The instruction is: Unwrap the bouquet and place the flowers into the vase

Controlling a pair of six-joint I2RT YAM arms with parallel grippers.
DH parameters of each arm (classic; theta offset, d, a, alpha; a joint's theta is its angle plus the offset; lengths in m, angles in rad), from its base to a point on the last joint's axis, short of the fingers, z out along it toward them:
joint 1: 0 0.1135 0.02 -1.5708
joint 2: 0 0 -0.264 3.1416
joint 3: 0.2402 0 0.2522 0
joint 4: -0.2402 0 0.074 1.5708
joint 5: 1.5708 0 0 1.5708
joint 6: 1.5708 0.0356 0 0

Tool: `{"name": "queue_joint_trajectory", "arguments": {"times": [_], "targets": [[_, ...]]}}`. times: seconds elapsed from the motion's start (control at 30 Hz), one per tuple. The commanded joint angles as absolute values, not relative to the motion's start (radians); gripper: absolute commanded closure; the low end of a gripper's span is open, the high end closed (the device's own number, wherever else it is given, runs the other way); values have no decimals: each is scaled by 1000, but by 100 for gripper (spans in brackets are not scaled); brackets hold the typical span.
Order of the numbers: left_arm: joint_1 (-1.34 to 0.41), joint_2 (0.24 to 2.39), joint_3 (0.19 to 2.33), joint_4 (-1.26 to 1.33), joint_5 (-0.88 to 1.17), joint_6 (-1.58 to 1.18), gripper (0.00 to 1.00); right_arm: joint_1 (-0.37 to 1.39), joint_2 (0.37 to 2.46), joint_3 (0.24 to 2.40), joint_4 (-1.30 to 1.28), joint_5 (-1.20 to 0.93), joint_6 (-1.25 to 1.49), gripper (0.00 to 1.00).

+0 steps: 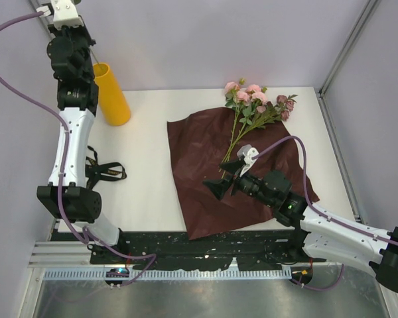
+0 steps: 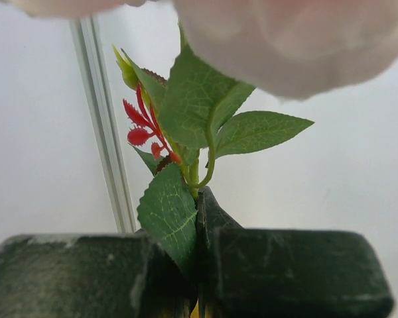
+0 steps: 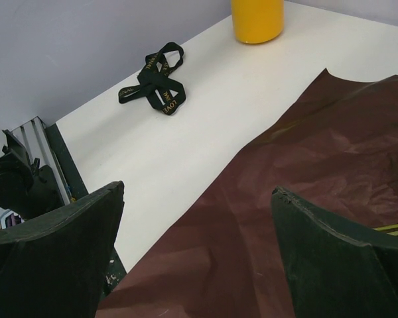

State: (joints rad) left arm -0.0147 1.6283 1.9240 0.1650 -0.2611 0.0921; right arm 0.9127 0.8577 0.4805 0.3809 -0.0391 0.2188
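Note:
My left gripper (image 2: 200, 265) is shut on the green stem of one flower (image 2: 196, 169). Its leaves stand up from the jaws and a blurred pink bloom (image 2: 285, 40) fills the top of the left wrist view. That arm reaches up at the far left, right beside the yellow-orange vase (image 1: 111, 94). The other flowers (image 1: 252, 99), pink and mauve, lie across the far end of the opened dark red paper (image 1: 205, 152). Well above the paper, my right gripper (image 1: 222, 180) is open with nothing between its fingers (image 3: 53, 258). The vase (image 3: 257, 20) shows far off in the right wrist view.
A black ribbon (image 1: 105, 172) lies loose on the white table left of the paper, also the ribbon (image 3: 159, 79) in the right wrist view. Grey walls and a metal frame post (image 1: 345, 46) close in the table at the back and sides.

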Motion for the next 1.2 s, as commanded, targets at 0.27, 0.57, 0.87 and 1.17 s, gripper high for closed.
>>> {"name": "queue_joint_trajectory", "arguments": {"times": [0.27, 0.57, 0.87, 1.17], "targets": [[-9, 1675, 1836, 327, -259, 161, 100, 916, 842, 545, 411, -43, 186, 5], [-9, 1695, 1735, 304, -270, 164, 88, 916, 831, 548, 394, -25, 198, 5], [-9, 1649, 1660, 247, -270, 147, 22, 916, 815, 614, 232, 130, 248, 4], [-11, 1464, 1536, 68, -66, 71, 0, 914, 822, 661, 97, 279, 399, 5]]}}
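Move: The left hand still grips the flower, its stem already seeming to reach the yellow vase's mouth. The vase's middle stands about 11 cm ahead, 5 cm to the left and some 45 cm below. The black ribbon lies roughly 17 cm back, 6 cm left and 57 cm down; the brown wrapping's middle is about 16 cm back and 46 cm right. From the right hand the vase is some 39 cm ahead, 45 cm left and 12 cm lower. Downward and somewhat forward, the left hand lowers the held flower towards the vase, sinking about 16 cm while its fingers tip down some 20 degrees. Roughly halfway down the fingers start opening, end wide and let go of the stem, and the hand eases back 2 cm. Over the wrapping, the empty open right hand drifts a few centimetres right, up and forward, turning slightly clockwise. ##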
